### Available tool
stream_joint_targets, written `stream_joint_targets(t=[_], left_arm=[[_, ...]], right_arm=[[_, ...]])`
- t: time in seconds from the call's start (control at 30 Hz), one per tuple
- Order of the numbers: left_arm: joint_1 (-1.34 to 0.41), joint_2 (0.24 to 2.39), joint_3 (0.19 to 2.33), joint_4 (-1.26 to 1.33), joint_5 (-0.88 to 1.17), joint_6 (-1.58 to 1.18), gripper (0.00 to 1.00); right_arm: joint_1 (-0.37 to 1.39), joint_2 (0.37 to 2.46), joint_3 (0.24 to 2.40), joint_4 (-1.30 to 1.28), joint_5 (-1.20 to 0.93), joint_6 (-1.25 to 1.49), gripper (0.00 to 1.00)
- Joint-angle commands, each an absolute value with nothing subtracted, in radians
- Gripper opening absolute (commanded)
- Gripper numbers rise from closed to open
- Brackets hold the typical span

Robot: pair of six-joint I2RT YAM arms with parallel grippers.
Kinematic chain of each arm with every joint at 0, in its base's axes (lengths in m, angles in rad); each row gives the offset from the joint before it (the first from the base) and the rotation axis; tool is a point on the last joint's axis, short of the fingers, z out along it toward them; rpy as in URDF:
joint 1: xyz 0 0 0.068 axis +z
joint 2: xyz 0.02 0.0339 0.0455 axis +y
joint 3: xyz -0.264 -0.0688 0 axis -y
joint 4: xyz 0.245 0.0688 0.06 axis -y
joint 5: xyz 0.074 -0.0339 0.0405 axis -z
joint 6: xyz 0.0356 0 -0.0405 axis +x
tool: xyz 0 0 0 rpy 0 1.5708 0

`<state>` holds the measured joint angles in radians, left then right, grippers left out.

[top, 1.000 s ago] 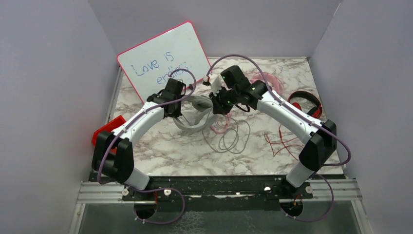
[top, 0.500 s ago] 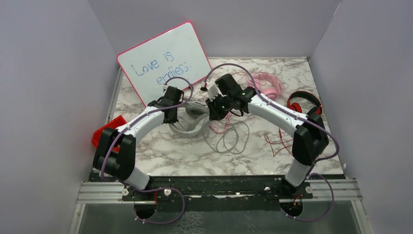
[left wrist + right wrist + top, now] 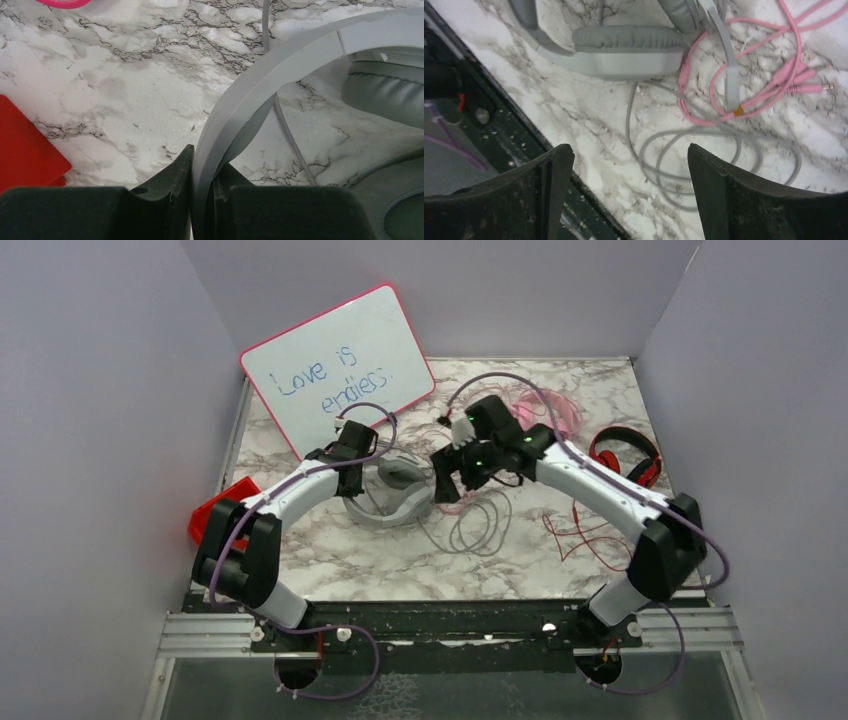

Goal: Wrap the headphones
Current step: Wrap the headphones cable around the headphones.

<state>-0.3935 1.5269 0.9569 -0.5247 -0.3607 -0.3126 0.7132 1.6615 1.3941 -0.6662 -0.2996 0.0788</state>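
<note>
The grey headphones lie left of the table's middle, and my left gripper is shut on their headband. The headband runs up between the two black pads. Their grey cable lies in loose coils to the right, crossed by the pink cable. My right gripper hangs open over those coils with nothing between its fingers. It is just right of a grey ear cup. The pink headphones lie behind the right arm. The red-and-black headphones sit at the far right, their red cable in front.
A whiteboard with handwriting leans against the back left wall. A red flat object lies at the table's left edge, also in the left wrist view. Grey walls close in both sides. The black rail at the table's near edge shows beside the right fingers.
My right gripper has gone from shut to wide open and has moved slightly to the right and nearer. The left gripper has kept its hold while the grey headphones shifted a little.
</note>
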Motion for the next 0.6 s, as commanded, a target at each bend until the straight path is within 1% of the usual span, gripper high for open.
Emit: stream_joint_targets(t=[0.0,0.03,0.1,0.17,0.23,0.27,0.33,0.4,0.47,0.53,0.57], left_arm=[[-0.391,1.536,0.963,-0.509,-0.392,-0.316,0.0],[-0.391,1.536,0.963,-0.509,-0.393,-0.316,0.0],[-0.391,1.535,0.962,-0.51,-0.389,-0.315,0.0],[-0.391,1.533,0.963,-0.509,-0.386,-0.315,0.0],[-0.391,1.532,0.966,-0.508,-0.38,-0.318,0.0],[-0.391,1.532,0.967,-0.508,-0.376,-0.319,0.0],[-0.391,1.533,0.97,-0.509,-0.374,-0.316,0.0],[-0.391,1.529,0.967,-0.509,-0.375,-0.312,0.0],[-0.391,1.524,0.965,-0.508,-0.378,-0.308,0.0],[-0.391,1.52,0.964,-0.508,-0.375,-0.309,0.0],[-0.391,1.52,0.965,-0.508,-0.373,-0.31,0.0]], right_arm=[[0.553,1.456,1.226,-0.659,-0.336,0.274,0.89],[0.507,1.43,1.155,-0.631,-0.35,0.325,0.89],[0.472,1.41,1.057,-0.604,-0.287,0.383,0.9],[0.46,1.431,1.001,-0.566,-0.282,0.415,0.9],[0.452,1.462,0.969,-0.496,-0.301,0.449,0.88],[0.451,1.469,0.943,-0.448,-0.27,0.466,0.87],[0.446,1.498,0.907,-0.368,-0.208,0.474,0.8],[0.438,1.554,0.905,-0.341,-0.18,0.457,0.74],[0.437,1.595,0.905,-0.322,-0.134,0.444,0.64],[0.438,1.622,0.91,-0.298,-0.115,0.405,0.59],[0.439,1.636,0.917,-0.298,-0.099,0.395,0.53]])
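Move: The grey cable coil lies on the table with its middle about 10 cm to the right of the right hand, 3 cm back and some 14 cm below. The tied pink cable lies about 7 cm to that hand's right, 2 cm ahead and 15 cm below; the grey headphones are some 10 cm to its left, level with it and about 10 cm lower. From the left hand, which holds their band, the coil is some 26 cm to the right, 4 cm back and 5 cm below. Towards the loose grey cable coil, the open right hand swings away from the headphones: about 12 cm right, rising briefly by 2 cm, then some 12 cm down over the loops. It turns clockwise some 35 degrees, and the fingers begin to close around a strand, still well open. The left hand stays in place, keeping its pinch on the headband. ##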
